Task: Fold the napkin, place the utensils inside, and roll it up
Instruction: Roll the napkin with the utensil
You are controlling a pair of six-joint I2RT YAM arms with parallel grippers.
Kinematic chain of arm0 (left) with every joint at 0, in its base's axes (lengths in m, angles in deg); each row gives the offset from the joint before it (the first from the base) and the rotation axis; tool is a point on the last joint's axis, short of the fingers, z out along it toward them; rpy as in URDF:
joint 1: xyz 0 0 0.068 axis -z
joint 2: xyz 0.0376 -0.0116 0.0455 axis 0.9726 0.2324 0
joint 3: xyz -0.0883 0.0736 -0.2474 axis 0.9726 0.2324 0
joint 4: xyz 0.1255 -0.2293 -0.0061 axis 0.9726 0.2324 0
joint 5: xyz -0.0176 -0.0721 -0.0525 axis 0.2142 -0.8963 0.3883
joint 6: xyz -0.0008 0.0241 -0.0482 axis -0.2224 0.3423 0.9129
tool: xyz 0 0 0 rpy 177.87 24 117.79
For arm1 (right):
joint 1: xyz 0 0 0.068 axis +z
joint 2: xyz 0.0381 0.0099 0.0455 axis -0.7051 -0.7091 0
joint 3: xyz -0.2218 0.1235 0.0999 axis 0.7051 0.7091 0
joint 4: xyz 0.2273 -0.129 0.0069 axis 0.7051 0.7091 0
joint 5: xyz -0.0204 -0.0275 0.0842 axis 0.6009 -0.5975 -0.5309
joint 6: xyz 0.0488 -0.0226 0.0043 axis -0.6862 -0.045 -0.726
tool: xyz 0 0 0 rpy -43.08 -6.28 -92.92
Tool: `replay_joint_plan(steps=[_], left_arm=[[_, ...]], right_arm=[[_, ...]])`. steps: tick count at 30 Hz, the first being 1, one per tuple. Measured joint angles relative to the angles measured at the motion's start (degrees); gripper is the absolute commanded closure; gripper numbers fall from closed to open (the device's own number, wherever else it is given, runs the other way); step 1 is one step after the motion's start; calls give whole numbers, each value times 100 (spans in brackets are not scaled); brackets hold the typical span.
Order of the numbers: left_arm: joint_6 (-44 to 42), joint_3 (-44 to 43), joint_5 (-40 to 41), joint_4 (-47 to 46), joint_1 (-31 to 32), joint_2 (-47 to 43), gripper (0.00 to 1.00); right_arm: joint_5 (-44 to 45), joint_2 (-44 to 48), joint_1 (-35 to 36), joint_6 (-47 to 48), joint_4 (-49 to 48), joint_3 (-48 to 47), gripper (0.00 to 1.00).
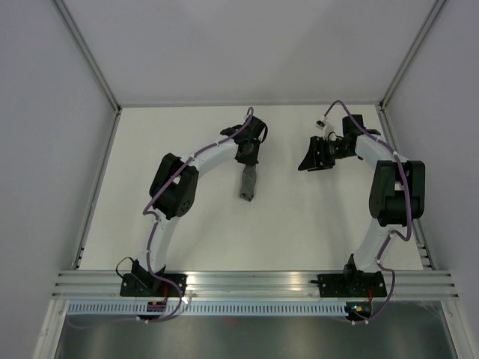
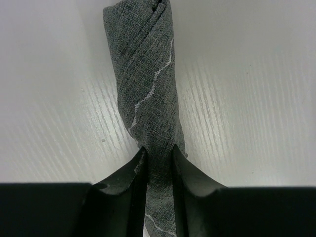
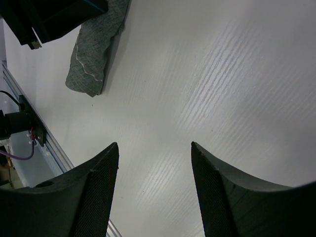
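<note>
The napkin (image 1: 248, 185) is a dark grey cloth rolled into a narrow bundle, with a lighter stitched line winding along it (image 2: 148, 84). My left gripper (image 2: 158, 150) is shut partway along the roll, cloth filling the gap between its fingers. From the top view the left gripper (image 1: 249, 166) sits mid-table with the roll stretching toward the near edge. My right gripper (image 3: 154, 145) stands open over bare table, nothing between its fingers, to the right of the roll (image 3: 94, 49). In the top view the right gripper (image 1: 308, 161) points left. No utensils show.
A white table (image 1: 187, 232) is walled by pale panels on three sides. An aluminium rail (image 1: 254, 283) carrying both arm bases runs along the near edge. The left gripper's black body (image 3: 49, 15) fills the right wrist view's upper left corner.
</note>
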State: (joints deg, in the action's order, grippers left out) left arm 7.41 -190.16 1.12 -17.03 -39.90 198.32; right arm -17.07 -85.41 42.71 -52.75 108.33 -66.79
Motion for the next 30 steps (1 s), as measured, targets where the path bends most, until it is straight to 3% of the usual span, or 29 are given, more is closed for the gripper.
replay_joint_plan(steps=[15, 30], left_arm=[[-111, -90, -61, 245, -61, 111, 46], [308, -22, -52, 223, -55, 170, 40]], right_arm=[[11, -302, -31, 37, -17, -46, 34], [33, -448, -31, 125, -4, -133, 35]])
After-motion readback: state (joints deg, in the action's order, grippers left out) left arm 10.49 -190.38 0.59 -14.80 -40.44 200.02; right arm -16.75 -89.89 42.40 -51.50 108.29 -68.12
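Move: The rolled napkin is already between the left fingers, its middle at about the hand point and some 2 cm below. Its near end lies about 13 cm back from the left hand, 1 cm to its left and 3 cm below. From the empty right hand, the rolled napkin's middle is roughly 20 cm to the left, 4 cm farther out and 8 cm down. Downward by almost 2 cm, with a slight drift back and left, the left hand eases its pinch and opens from about a quarter to over half, so that the fingers come to straddle the rolled napkin. The right hand, still open, sinks some 2.5 cm beside it without touching anything. ##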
